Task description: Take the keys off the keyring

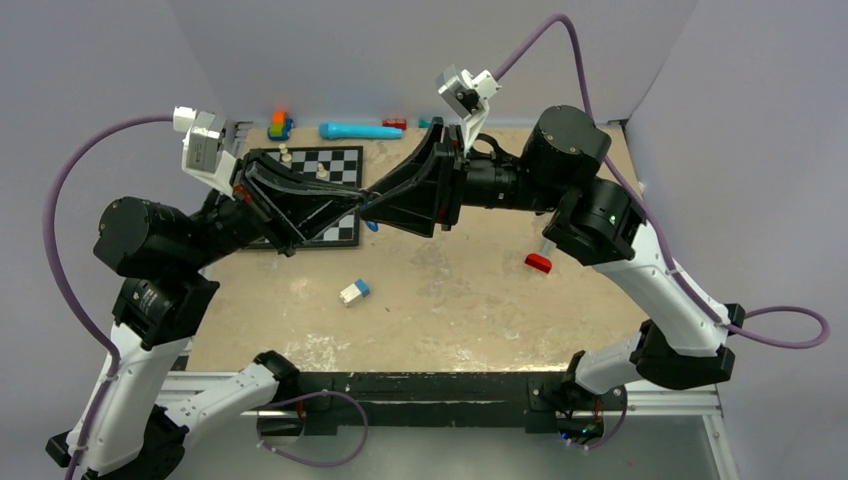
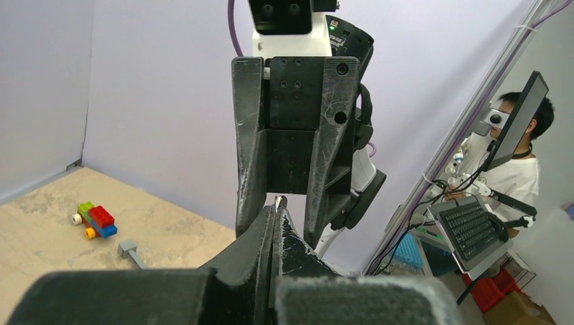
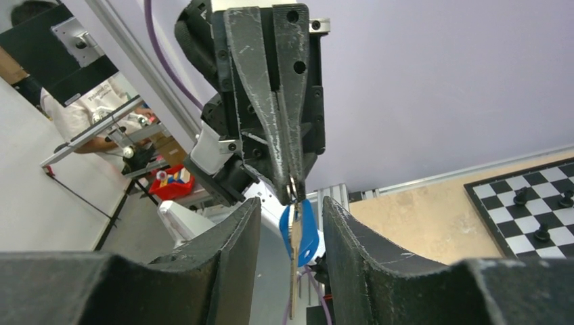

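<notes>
My left gripper (image 1: 358, 211) is shut on a small metal keyring (image 2: 279, 200), held in the air above the table. In the right wrist view it (image 3: 295, 184) points down, with the two keys hanging from its tip. These are the blue-headed key (image 3: 307, 229) and the plain silver key (image 3: 294, 271), side by side. My right gripper (image 3: 291, 206) is open, with one finger on each side of the hanging keys and not touching them. In the top view the right gripper (image 1: 378, 213) meets the left tip, and a bit of the blue key (image 1: 372, 226) shows below.
A chessboard (image 1: 335, 162) with pieces lies under the left gripper. A white-and-blue block (image 1: 354, 291) and a red block (image 1: 538, 262) lie on the tan table. A cyan tube (image 1: 360, 130) and toy bricks (image 1: 280, 125) lie by the back wall.
</notes>
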Tool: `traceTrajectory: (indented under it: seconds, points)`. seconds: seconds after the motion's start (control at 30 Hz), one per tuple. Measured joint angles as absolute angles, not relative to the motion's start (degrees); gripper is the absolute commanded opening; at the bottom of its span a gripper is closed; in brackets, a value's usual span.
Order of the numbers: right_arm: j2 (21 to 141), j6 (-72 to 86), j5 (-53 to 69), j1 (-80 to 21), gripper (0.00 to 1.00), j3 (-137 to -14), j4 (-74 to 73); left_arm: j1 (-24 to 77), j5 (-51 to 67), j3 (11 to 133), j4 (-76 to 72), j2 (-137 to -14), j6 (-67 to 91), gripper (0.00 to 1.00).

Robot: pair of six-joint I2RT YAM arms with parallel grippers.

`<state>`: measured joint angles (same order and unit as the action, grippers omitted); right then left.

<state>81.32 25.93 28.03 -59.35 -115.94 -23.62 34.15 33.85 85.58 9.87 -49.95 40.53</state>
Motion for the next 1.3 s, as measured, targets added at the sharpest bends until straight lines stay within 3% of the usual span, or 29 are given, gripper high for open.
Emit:
traceTrajectory:
  seconds: [0.2, 0.63, 1.07, 1.17, 1.3]
  points:
    - [82.1, 26.0, 28.1, -59.4, 0.27, -116.1, -23.6, 34.2, 33.8, 85.6, 9.9, -49.8, 40.9, 0.00]
    - [81.5, 26.0, 28.1, -59.4, 0.27, -116.2, -23.0, 34.2, 33.9, 85.6, 9.9, -49.8, 40.9, 0.00]
    - [81.3, 26.3, 28.1, -59.4, 0.00, -116.2, -22.5, 34.1, 33.8, 85.6, 9.9, -49.3, 41.0, 0.00]
    - [81.2, 26.3, 28.1, -59.4, 0.00, -116.1, -22.4, 34.1, 33.6, 85.6, 10.0, -49.1, 41.0, 0.13]
    - [80.8, 26.4, 28.3, -59.4, 0.00, -115.5, -22.5, 34.1, 33.3, 85.5, 10.8, -49.1, 40.6, 0.47]
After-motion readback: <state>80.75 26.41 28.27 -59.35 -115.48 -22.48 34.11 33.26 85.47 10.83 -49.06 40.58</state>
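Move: The keyring is still pinched in the left hand's shut tips, with the ring about 1 cm to the left of the right hand's point, level in height and neither ahead nor back. From the left hand, the ring lies right at the pads, about 1 cm below. From the right hand's point, the blue tag hangs some 3 cm straight below. The key also hangs about 3 cm below it, and about 1 cm to its right. The keyring changes hands: the right fingers, half open around it, edge barely half a centimetre left and narrow, ease up about 1 cm and slightly back right, then shut on it beside the left tips. The left hand keeps its pinch almost still until the right has closed, then parts its fingers about a quarter of their range. ##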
